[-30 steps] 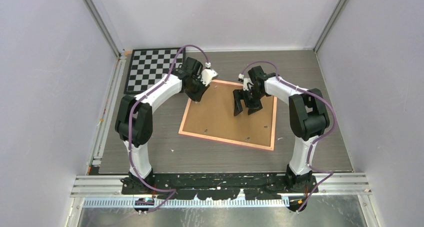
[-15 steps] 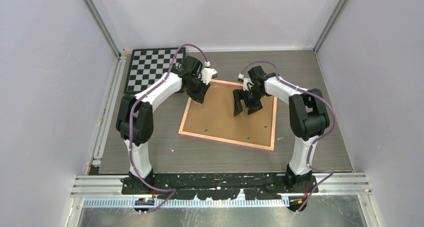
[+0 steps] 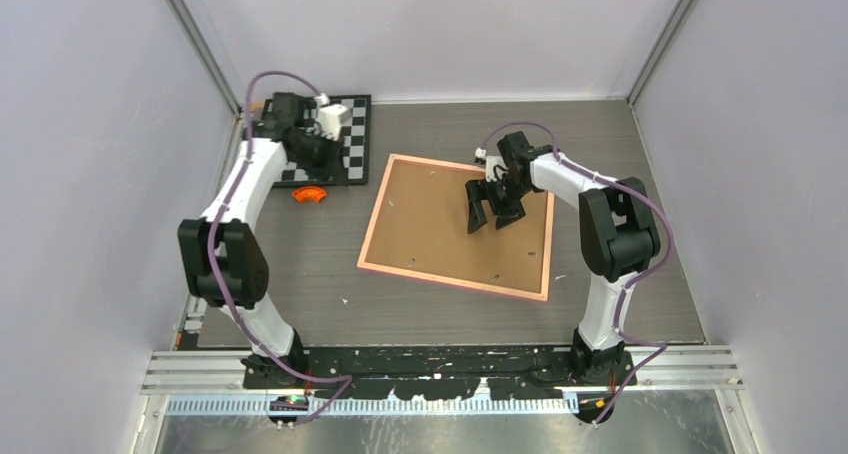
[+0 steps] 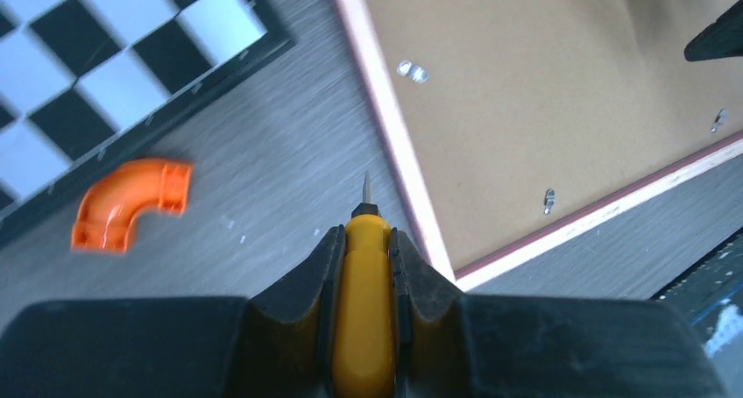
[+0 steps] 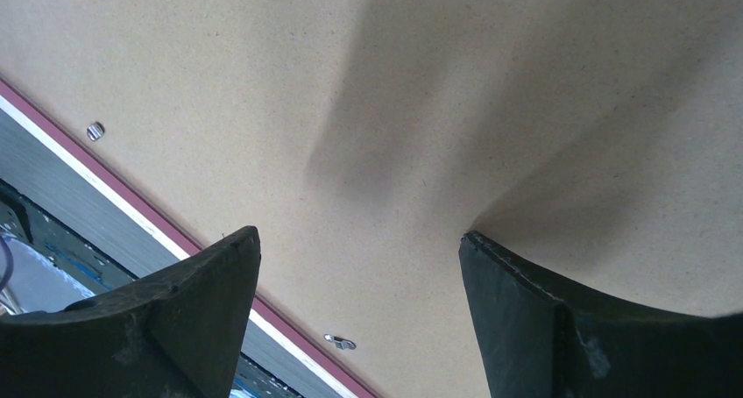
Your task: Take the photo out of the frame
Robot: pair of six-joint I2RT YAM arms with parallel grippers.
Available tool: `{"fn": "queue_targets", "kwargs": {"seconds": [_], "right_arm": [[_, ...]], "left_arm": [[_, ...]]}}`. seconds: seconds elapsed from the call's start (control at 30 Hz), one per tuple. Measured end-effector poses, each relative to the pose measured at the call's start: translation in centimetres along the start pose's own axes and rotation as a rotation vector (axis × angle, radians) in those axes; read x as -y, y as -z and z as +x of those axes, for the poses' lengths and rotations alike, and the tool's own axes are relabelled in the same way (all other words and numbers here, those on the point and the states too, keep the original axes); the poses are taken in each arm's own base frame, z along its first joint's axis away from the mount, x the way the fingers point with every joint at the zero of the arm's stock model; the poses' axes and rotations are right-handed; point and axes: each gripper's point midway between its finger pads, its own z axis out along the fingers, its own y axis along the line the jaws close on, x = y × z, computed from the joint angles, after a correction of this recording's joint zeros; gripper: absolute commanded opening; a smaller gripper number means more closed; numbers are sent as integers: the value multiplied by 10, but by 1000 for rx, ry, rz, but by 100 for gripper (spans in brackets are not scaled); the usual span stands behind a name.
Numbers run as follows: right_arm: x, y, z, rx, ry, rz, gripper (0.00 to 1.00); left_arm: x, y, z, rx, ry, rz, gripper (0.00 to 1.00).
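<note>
The frame [image 3: 440, 244] lies face down on the table, its brown fibreboard back up inside a thin pink border [image 4: 385, 126]. Small metal clips [image 5: 340, 342] sit along its edges. The photo is hidden under the back. My right gripper [image 3: 491, 212] stands open just above the back's far right part, nothing between its fingers [image 5: 219, 275]. My left gripper [image 3: 312, 146] is away from the frame, over the chessboard's near edge, shut on a yellow-handled screwdriver [image 4: 364, 293]. The screwdriver's tip [image 4: 365, 186] points at bare table left of the frame's border.
A black-rimmed chessboard [image 3: 352, 139] lies at the far left, partly under the left arm. An orange pipe elbow [image 3: 310, 195] lies on the table just in front of it, also seen in the left wrist view [image 4: 127, 205]. Walls close in the table's sides and back.
My left arm has swung left, from the frame's far-left corner to over the chessboard, still holding the screwdriver. The orange elbow now shows. The right gripper has stayed put.
</note>
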Motion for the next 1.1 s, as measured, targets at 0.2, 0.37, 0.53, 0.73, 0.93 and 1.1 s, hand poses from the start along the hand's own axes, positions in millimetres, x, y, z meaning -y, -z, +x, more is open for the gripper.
{"fn": "queue_targets", "kwargs": {"seconds": [0.2,0.37,0.53,0.73,0.93,1.1], "right_arm": [[-1,0,1,-2,8,-10,88],[-2,0,1,-3,11,-13,88],[-2,0,1,-3,14,-13,88],[-2,0,1,-3,15,-13,88],[-2,0,1,-4,17,-15,88],[-2,0,1,-4,18,-15,88]], "left_arm": [[-59,47,41,106,301,-32,0],[-98,54,85,191,601,-27,0],[-97,38,108,214,766,19,0],[-100,21,110,246,855,43,0],[-111,-3,116,237,940,83,1],[-109,-19,126,208,1026,155,16]]}}
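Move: The left hand, already holding the orange screwdriver, is bound for the bare table about 12 cm to its left, 1 cm nearer the base and some 16 cm below. The orange pipe lies about 6 cm ahead and 11 cm left; the chessboard's middle is 21 cm ahead and 10 cm left, the frame's middle level with it and 20 cm right, all some 15 cm down. From the right hand that bare spot is about 40 cm left, 2 cm ahead and 4 cm below. The left hand keeps its grip on the screwdriver and swings quickly some 14 cm left, away from the frame and drawing back a few centimetres, while turning roughly 40 degrees counter-clockwise and rolling its left side down. Already sinking during the later part of that swing, it then goes on almost straight down, about 11 cm lower in all, to the base side of the orange pipe, the screwdriver's tip ending close to the bare table, where contact can't be made out. ##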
